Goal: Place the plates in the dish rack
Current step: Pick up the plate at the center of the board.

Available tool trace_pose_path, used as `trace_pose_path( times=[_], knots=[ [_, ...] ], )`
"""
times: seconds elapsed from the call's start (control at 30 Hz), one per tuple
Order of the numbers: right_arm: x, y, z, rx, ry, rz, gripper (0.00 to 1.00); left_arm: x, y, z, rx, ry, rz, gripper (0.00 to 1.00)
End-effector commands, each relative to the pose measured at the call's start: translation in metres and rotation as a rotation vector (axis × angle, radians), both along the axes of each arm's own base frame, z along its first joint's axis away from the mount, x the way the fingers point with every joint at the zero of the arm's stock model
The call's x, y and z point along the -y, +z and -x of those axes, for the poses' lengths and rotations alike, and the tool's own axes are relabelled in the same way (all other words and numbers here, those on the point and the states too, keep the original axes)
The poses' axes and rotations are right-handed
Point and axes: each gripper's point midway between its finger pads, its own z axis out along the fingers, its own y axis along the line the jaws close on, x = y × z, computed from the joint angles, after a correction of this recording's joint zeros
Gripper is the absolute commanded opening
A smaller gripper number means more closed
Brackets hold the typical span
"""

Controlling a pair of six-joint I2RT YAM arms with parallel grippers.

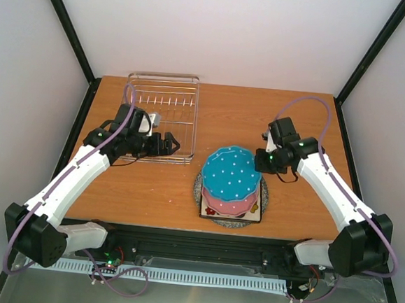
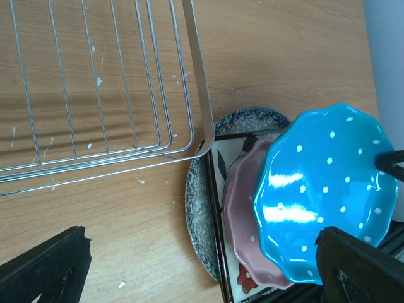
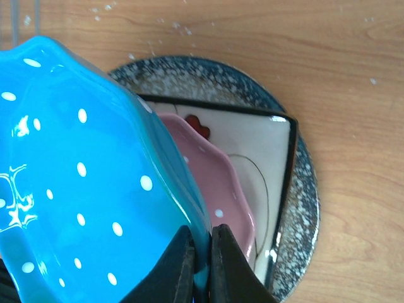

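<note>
My right gripper point(image 3: 202, 252) is shut on the rim of the blue white-dotted scalloped plate point(image 3: 76, 177), which is tilted up off the stack point(image 1: 232, 173). Under it lie a pink scalloped plate point(image 3: 214, 183), a square cream plate with a dark rim point(image 3: 259, 151) and a round grey speckled plate point(image 3: 303, 208) at the bottom. The wire dish rack point(image 1: 194, 123) stands at the back left with no plates in it. My left gripper point(image 1: 171, 145) is open and holds nothing. It hovers at the rack's front right corner point(image 2: 202, 107), to the left of the stack.
The stack sits in the middle of the wooden table, near the front edge. Bare wood lies between the rack and the plates. Black frame posts rise at the table's back corners, and white walls close in the sides.
</note>
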Motion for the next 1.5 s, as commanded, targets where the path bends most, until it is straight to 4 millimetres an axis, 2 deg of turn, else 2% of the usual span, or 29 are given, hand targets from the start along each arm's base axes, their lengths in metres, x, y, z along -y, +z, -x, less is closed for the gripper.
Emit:
trace_pose_path(
  times=[0.0, 0.1, 0.23, 0.4, 0.6, 0.87, 1.07, 1.47],
  knots=[
    [-0.028, 0.046, -0.026, 0.096, 0.032, -0.153, 0.03, -0.002, 0.017, -0.002, 0.053, -0.005, 0.001, 0.98],
    [-0.036, 0.065, -0.037, 0.121, 0.041, -0.190, 0.03, 0.003, 0.012, -0.004, 0.039, -0.012, 0.019, 0.96],
    [-0.049, 0.082, -0.049, 0.137, 0.064, -0.237, 0.03, 0.015, 0.019, -0.005, 0.042, -0.050, 0.085, 0.91],
    [-0.066, 0.096, -0.061, 0.157, 0.092, -0.267, 0.03, 0.028, 0.022, -0.003, 0.034, -0.094, 0.143, 0.91],
    [-0.094, 0.104, -0.075, 0.169, 0.135, -0.275, 0.03, 0.036, 0.021, -0.003, 0.025, -0.107, 0.184, 0.90],
    [-0.101, 0.111, -0.085, 0.179, 0.149, -0.284, 0.03, 0.034, 0.025, -0.009, 0.035, -0.090, 0.168, 0.86],
    [-0.105, 0.114, -0.086, 0.180, 0.152, -0.303, 0.03, 0.035, 0.012, -0.009, 0.010, -0.087, 0.165, 0.83],
    [-0.126, 0.122, -0.086, 0.178, 0.189, -0.330, 0.03, 0.041, 0.006, -0.019, 0.004, -0.082, 0.184, 0.70]
  ],
)
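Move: My right hand already holds the blue plate by its right rim, the plate's middle about 8 cm to the left and 4 cm back. I'm taking it to the open left gripper, some 25 cm left, 2 cm ahead and 6 cm higher; the pink plate lies 8 cm left, 9 cm back and below. From my left hand, the blue plate's middle is roughly 17 cm right, 7 cm back and 8 cm lower, the dish rack's middle 9 cm ahead and 6 cm left. Keeping the rim pinched, I swing my right hand leftward, forward and up by about 15 cm in all, off the stack towards my left gripper, rolling its left side up a little; the last bit is a slow slide left. My left hand meets it, shifting some 3 cm right, and begins to narrow its wide-open fingers around the near rim; whether they touch can't be seen. ##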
